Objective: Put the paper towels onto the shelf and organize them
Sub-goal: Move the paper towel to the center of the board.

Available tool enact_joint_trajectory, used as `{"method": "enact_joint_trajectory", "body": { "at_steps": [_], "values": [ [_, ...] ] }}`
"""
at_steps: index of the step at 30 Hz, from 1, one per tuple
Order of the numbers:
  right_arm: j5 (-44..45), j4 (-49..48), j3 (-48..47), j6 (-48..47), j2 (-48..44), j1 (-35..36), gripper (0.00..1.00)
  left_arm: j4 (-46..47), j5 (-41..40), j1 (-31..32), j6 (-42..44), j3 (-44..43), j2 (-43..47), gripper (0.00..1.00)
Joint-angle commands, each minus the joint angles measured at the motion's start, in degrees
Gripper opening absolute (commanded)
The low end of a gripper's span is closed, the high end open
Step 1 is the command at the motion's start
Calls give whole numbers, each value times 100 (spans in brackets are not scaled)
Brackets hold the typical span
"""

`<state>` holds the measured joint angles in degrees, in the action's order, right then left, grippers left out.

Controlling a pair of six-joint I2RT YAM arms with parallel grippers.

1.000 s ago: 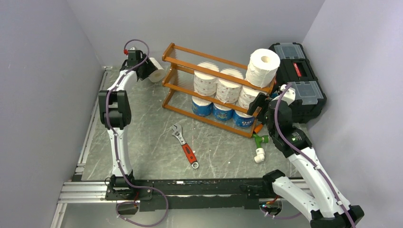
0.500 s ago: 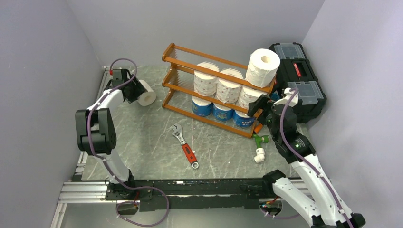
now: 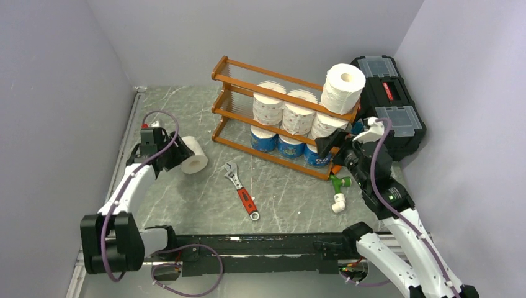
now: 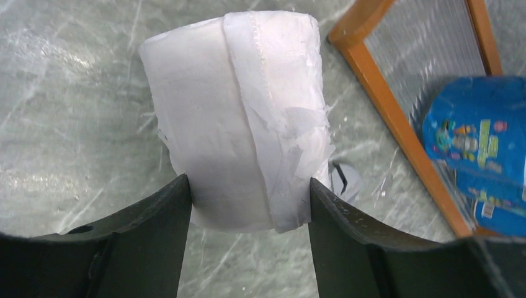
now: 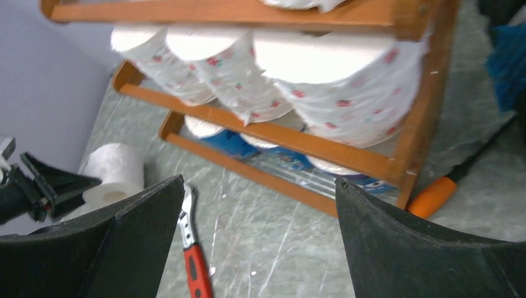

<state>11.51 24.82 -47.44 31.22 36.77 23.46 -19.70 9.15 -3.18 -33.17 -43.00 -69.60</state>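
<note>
My left gripper is shut on a plain white paper towel roll, held above the table left of the shelf. In the left wrist view both fingers press the roll's sides. The orange-brown shelf holds a white roll on top, three red-printed rolls on the middle tier and three blue-wrapped rolls on the bottom. My right gripper hovers open at the shelf's right front end with nothing between its fingers. The right wrist view shows the printed rolls and the shelf rail ahead.
A red-handled wrench lies on the table in front of the shelf. A green and white pipe fitting and an orange-handled tool lie by the shelf's right foot. A black toolbox stands behind the right arm. Walls close in on three sides.
The left arm has carried the white roll from the back left corner forward, to the left front of the shelf. The right gripper has shifted slightly left.
</note>
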Motion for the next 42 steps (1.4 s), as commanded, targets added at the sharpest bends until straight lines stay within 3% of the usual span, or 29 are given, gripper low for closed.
{"method": "enact_joint_trajectory", "body": {
  "at_steps": [1,4,11,15,24,29,42],
  "values": [
    [-855,-393,-127,-75,414,192,93,9,415,189,227,140,602,36],
    [-1112,-386,-268,-57,756,384,93,-8,476,281,194,279,824,40],
    [-776,-306,-448,-57,1193,1078,93,-667,183,283,281,-91,1011,84],
    [-760,-284,-485,-118,1234,1148,93,-927,110,283,248,-269,1078,99],
    [-1196,-443,-488,-265,1414,1173,93,-861,107,39,-145,-437,602,99],
    [-1283,-455,-449,-300,1457,1231,93,-955,132,49,0,-814,-274,100],
    [-1172,-463,-371,-361,1499,1237,93,-1103,-181,419,460,-1061,-872,99]
  ]
}}
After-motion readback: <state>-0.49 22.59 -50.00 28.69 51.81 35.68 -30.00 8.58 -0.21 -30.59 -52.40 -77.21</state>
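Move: The left fingers grip the near end of the lying paper towel, its middle about 4 cm ahead, level left to right and 2 cm below the hand point. The wrench lies roughly 21 cm right and 7 cm back; the shelf's near left foot stands some 11 cm right and 13 cm ahead, both about 6 cm lower. From the right hand the paper towel is about 52 cm left, 10 cm ahead and 20 cm below. Left hand draws the paper towel back 3 cm, releases, lifts, re-straddles it openly; right swings 10 cm left, dipping. ##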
